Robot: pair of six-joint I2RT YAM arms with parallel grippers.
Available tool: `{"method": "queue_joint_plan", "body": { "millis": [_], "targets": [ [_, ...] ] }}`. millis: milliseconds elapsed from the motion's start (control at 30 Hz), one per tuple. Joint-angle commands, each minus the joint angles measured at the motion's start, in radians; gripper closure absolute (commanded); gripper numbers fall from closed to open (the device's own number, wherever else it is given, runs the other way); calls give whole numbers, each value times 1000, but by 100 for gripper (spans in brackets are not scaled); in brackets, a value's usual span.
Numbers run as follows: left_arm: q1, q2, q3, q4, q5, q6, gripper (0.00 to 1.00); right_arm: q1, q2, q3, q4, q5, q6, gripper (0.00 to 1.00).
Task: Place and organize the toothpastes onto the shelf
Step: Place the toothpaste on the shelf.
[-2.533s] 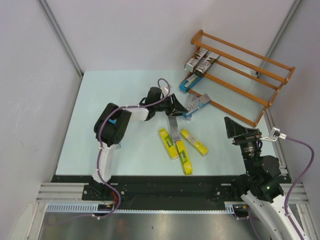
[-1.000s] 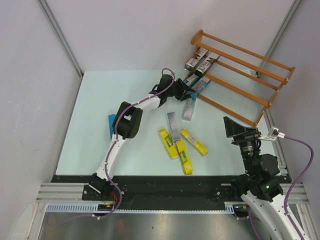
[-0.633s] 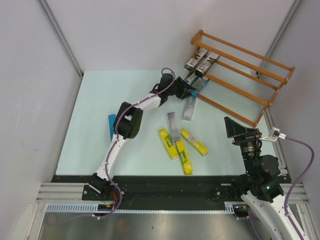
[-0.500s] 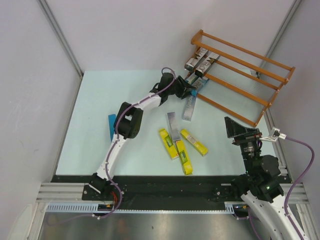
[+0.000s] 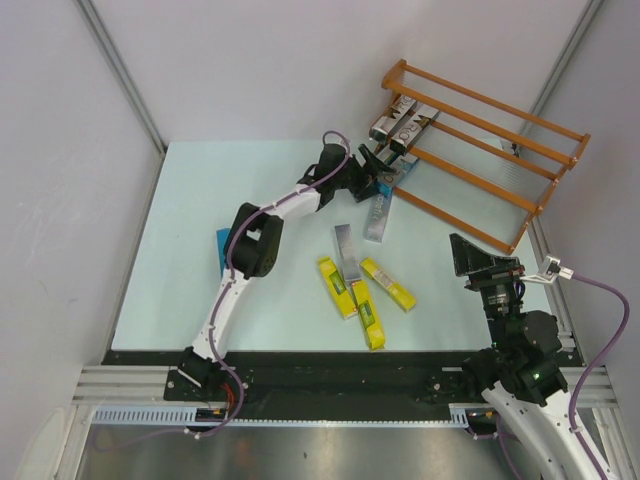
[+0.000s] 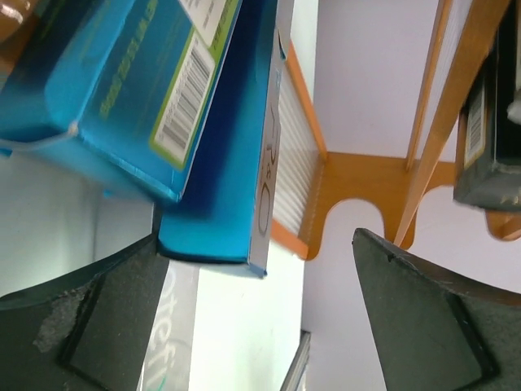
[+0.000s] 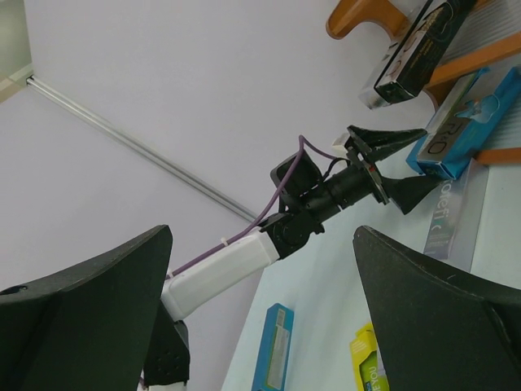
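The orange-brown shelf (image 5: pixel 500 135) stands at the far right. Two silver toothpastes (image 5: pixel 402 122) lie on its upper tier and two blue ones (image 5: pixel 398 172) on the lower tier's left end. My left gripper (image 5: pixel 374 166) is open just in front of these. In the left wrist view the blue carton's end (image 6: pixel 216 187) sits free between the spread fingers (image 6: pixel 98 326). Loose on the table are two silver cartons (image 5: pixel 378 214), three yellow ones (image 5: pixel 366 312) and a blue one (image 5: pixel 222 250). My right gripper (image 5: pixel 478 262) hangs open and empty at the near right.
The shelf's side frame (image 6: pixel 358 183) and a dark carton (image 6: pixel 487 155) show beyond my left fingers. White walls close in the table; a metal post (image 5: pixel 120 75) runs along the far left corner. My left arm (image 5: pixel 250 245) stretches across the table's middle.
My left gripper carried a blue carton from the table to the shelf's lower tier, then opened and let it go. The right arm has stayed still.
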Motion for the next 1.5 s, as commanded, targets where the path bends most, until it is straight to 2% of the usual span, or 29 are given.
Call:
{"method": "queue_joint_plan", "body": {
  "millis": [0, 133, 400, 567, 600, 733, 867, 1200, 1467],
  "targets": [
    [5, -126, -105, -8, 1, 80, 1, -5, -12, 45, 15, 14, -8, 0],
    [2, -152, -180, 18, 16, 97, 0, -5, -12, 43, -14, 14, -5, 0],
    [-11, -146, -196, 24, 24, 111, 2, -5, -14, 45, -17, 14, -2, 0],
    [-11, -138, -174, 30, 21, 99, 26, -5, -10, 45, -18, 16, -2, 0],
    [-11, -133, -165, 30, 18, 91, 34, -5, -6, 43, -18, 17, -2, 0],
    [-27, -110, -131, 76, 15, 35, 49, -5, 0, 43, -18, 19, -1, 0],
    [-45, -84, -70, 50, -7, 22, 51, -5, -3, 45, -20, 23, -5, 0],
    [-50, -25, -41, 123, -40, -104, 50, -5, -9, 45, -24, 30, -11, 0],
    [-50, -1, -12, 134, -30, -107, 50, -6, -15, 45, -24, 30, -14, 0]
  ]
}}
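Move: The blue toothpaste I have just let go of on the lower shelf has its middle about 5 cm to the right of my left hand, roughly 1 cm ahead and 3 cm lower. The other blue toothpaste beside it is some 5 cm ahead, 1 cm right and about 3 cm down. On the table the gray toothpaste lies about 9 cm back, neither left nor right, 8 cm below. From my idle right hand the blue toothpaste is about 34 cm ahead, 6 cm left and 25 cm down. I draw my open left hand back about 3 cm and slightly left, off the blue toothpaste, then dip 2 cm while the fingers close to half open. With them held there I sweep about 4 cm right across the box's near end, rising some 4 cm and sinking again, to bring the fingertips up to that end and nudge it inward. ##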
